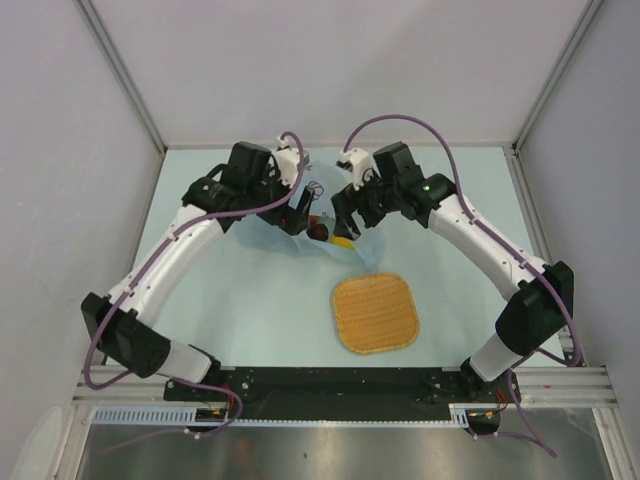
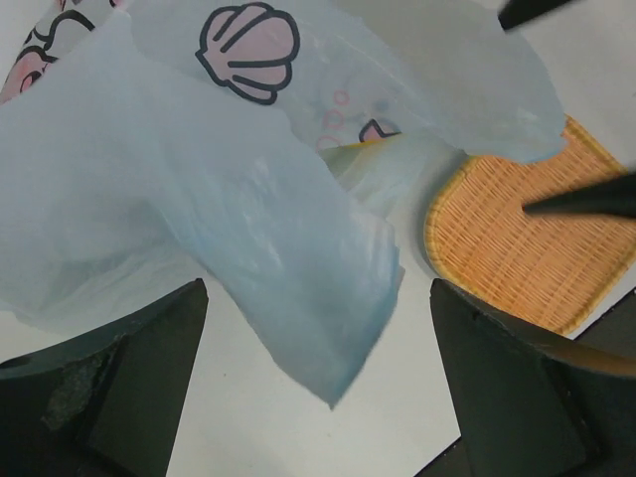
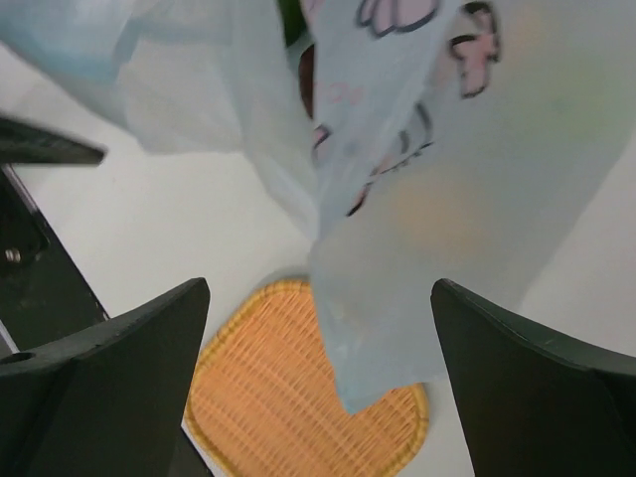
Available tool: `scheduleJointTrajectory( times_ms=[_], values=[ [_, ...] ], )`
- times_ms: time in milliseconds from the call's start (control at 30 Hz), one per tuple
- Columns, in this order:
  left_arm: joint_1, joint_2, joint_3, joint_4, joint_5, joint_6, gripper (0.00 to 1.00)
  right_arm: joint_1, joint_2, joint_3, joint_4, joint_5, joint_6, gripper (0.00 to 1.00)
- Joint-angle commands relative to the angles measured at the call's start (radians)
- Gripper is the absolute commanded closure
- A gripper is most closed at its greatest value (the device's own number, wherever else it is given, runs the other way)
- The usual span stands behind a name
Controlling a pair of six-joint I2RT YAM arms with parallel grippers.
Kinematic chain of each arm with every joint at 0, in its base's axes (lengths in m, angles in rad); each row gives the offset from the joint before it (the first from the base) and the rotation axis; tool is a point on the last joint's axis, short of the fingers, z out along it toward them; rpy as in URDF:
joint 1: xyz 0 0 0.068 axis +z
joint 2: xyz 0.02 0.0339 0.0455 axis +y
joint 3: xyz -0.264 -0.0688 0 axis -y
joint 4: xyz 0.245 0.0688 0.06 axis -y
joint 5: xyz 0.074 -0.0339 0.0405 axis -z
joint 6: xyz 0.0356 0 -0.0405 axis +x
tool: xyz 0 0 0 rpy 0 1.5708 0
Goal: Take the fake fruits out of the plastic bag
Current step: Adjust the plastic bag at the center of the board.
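Note:
The light-blue plastic bag [image 1: 300, 238] lies crumpled on the table between my two grippers. At its mouth a dark red fruit [image 1: 320, 232] and a yellow one [image 1: 343, 243] show. My left gripper [image 1: 300, 215] stands open over the bag's left side; in the left wrist view a loose flap of the bag [image 2: 248, 229] hangs between the wide-apart fingers of that gripper [image 2: 318, 298], unpinched. My right gripper [image 1: 345, 215] is open over the right side. In the right wrist view the bag [image 3: 447, 189] droops between the spread fingers of this gripper [image 3: 320, 293], with the dark red fruit [image 3: 306, 79] inside.
An orange woven square tray [image 1: 375, 313] lies on the table nearer to the arm bases, also seen as the tray [image 2: 507, 248] in the left wrist view and the tray [image 3: 278, 397] in the right wrist view. Grey walls enclose the table on three sides.

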Motion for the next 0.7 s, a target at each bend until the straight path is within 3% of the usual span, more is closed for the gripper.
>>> scheduleJointTrajectory(
  times_ms=[0,67,167,200,267,300,333,400,433,467,600,667],
  values=[
    [0.005,0.055,0.119,0.053,-0.030,-0.075,0.02,0.024,0.050,0.055,-0.104,0.086,-0.123,0.00],
    [0.005,0.084,0.139,0.042,-0.041,-0.075,0.05,0.027,0.062,0.040,-0.095,0.105,-0.113,0.00],
    [0.011,0.104,0.128,0.037,-0.055,-0.071,0.36,0.033,0.099,0.014,-0.047,0.246,-0.070,0.02],
    [0.017,0.104,0.119,0.042,-0.046,-0.066,0.58,0.030,0.108,0.009,-0.030,0.292,-0.064,0.06],
    [0.039,0.121,0.098,0.071,-0.027,-0.051,0.80,0.003,0.123,0.019,0.036,0.317,-0.054,0.27],
    [0.046,0.131,0.096,0.085,-0.026,-0.042,1.00,-0.009,0.140,0.032,0.053,0.334,-0.054,0.37],
    [0.061,0.145,0.102,0.098,-0.023,-0.040,1.00,-0.020,0.193,0.063,0.076,0.340,-0.057,0.54],
    [0.081,0.203,0.160,0.138,0.017,-0.028,1.00,-0.054,0.267,0.202,0.079,0.342,-0.067,0.72],
    [0.094,0.225,0.192,0.154,0.026,-0.014,1.00,-0.068,0.339,0.260,0.086,0.348,-0.064,0.96],
    [0.097,0.245,0.267,0.187,0.033,0.003,1.00,-0.091,0.384,0.402,0.091,0.365,-0.061,1.00],
    [0.103,0.436,0.537,0.247,0.049,0.101,1.00,-0.157,0.559,0.769,0.108,0.447,-0.044,1.00],
    [0.105,0.528,0.787,0.225,0.071,0.112,1.00,-0.186,0.611,0.876,0.132,0.501,-0.039,1.00]
  ],
)
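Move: The plastic bag's loose edge stands up between the left hand's open fingers, about 3 cm ahead, 1 cm to the right and level. The right hand's part of the edge is some 4 cm ahead, 2 cm to its right and 6 cm below. The yellow fruit lies about 5 cm ahead of the right hand, straight below its line and 11 cm down; the woven board is roughly 13 cm back and 5 cm right of that hand, 13 cm below. The bag's edge is pinched by both hands and drawn forward. The left fingers ease ahead about 3 cm and shut on the plastic, while the right hand sinks some 7 cm, edging forward, and closes a little later; both then sweep quickly forward away from the board, rising towards the end, the right wrist swinging clockwise some 20 degrees. ##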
